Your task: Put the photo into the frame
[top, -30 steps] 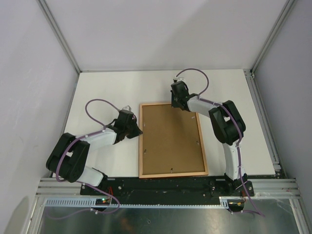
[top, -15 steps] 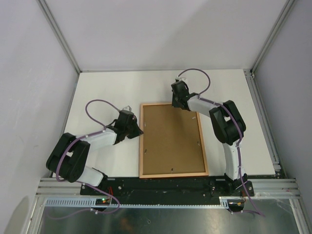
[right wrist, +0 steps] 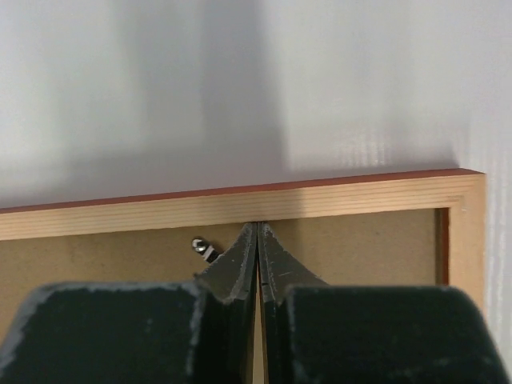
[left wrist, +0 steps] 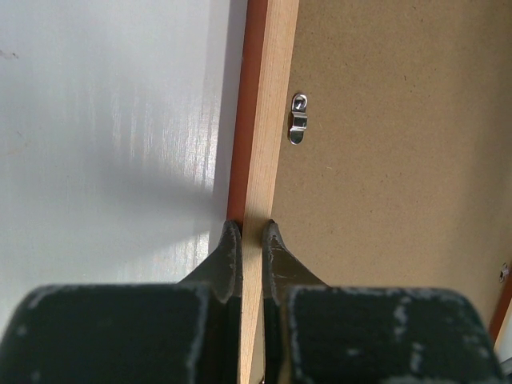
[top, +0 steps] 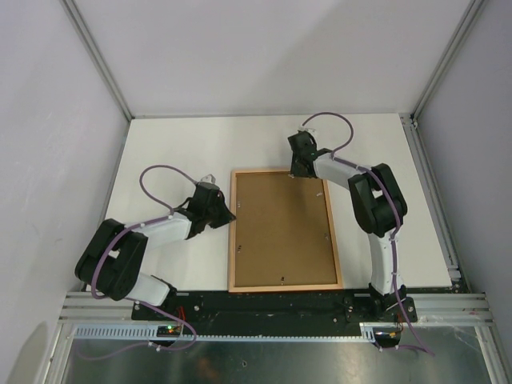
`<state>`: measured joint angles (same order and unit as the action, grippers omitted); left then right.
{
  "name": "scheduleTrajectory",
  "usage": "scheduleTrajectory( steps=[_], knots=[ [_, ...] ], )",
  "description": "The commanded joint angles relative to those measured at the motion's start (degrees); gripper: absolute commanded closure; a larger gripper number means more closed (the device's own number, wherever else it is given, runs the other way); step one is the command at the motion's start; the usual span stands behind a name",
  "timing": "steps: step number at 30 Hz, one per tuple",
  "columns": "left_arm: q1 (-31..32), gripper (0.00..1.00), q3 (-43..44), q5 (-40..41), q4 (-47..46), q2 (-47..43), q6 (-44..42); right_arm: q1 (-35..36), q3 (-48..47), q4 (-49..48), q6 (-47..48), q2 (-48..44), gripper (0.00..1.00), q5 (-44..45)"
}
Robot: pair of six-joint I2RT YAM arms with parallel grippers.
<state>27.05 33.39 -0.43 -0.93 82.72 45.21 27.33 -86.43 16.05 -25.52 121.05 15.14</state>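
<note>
The frame (top: 234, 248) lies face down on the white table, pale wood up, with a thin red-orange edge (left wrist: 238, 120) showing along its side. A brown backing board (top: 280, 228) fills it. My left gripper (top: 230, 216) is shut on the frame's left rail, one finger on each side of the wood (left wrist: 268, 120). My right gripper (top: 298, 174) is shut with nothing between its fingers. Its tips (right wrist: 258, 228) rest on the board at the inner edge of the top rail (right wrist: 360, 196). The photo is hidden.
Small metal clips sit on the backing board, one near the left rail (left wrist: 297, 118) and one just left of the right fingertips (right wrist: 200, 246). White table (top: 184, 144) surrounds the frame, grey walls enclose it, and a metal rail (top: 280, 304) runs along the near edge.
My right gripper has slid a little to the right along the frame's top rail. The left arm and the frame have moved very slightly to the right.
</note>
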Motion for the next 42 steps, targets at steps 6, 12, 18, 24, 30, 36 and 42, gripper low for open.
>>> scheduleTrajectory(
  steps=[6,12,18,24,30,36,42],
  knots=[
    [0.55,1.00,-3.08,0.23,11.06,-0.04,1.73,-1.53,1.40,4.32,-0.02,-5.87,0.96,-0.67],
    [-2.27,1.00,-0.51,1.50,10.97,1.98,0.03,-1.70,6.26,5.88,0.01,-16.13,0.78,-1.94],
    [-6.02,1.00,3.70,1.14,11.07,4.26,-3.95,-3.16,16.59,7.52,-0.05,-27.38,0.49,-1.72],
    [-8.79,1.00,6.05,1.17,11.57,5.48,-9.04,-3.76,30.72,6.48,0.31,-39.55,0.33,-3.17],
    [-10.28,1.00,8.26,0.04,11.99,6.74,-12.25,-3.65,42.20,2.80,0.90,-48.37,0.25,-6.86],
    [-10.31,1.00,9.22,-2.59,12.05,8.02,-12.99,1.05,45.38,-0.32,1.43,-46.54,0.25,-6.35],
    [-10.35,1.00,9.07,-2.72,12.19,7.32,-13.17,3.89,45.47,-1.71,1.60,-41.84,0.29,-3.41]
  ],
)
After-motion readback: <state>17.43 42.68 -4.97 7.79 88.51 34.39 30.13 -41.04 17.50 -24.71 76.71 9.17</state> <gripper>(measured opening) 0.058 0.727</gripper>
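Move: Back along the frame's right bar, beside its lower clip, lies the right hand's goal, about 24 cm back, 11 cm right and 2 cm below; that clip sits 2 cm left of the goal. The upper right clip is some 8 cm back and 7 cm right of the hand, the far clip 1 cm back and 3 cm left. From the left hand, pinching the left bar, the goal lies roughly 33 cm right and 8 cm back, the upper left clip 5 cm ahead and 2 cm right. Sliding a little right along the far bar, the right hand lifts off and arcs some 20 cm back and 7 cm right, up about 9 cm and down again, opening its shut fingers wide over the right bar and edging left at the end. Meanwhile the left hand keeps its pinch on the left bar and drags the frame about 5 cm forward and left. ##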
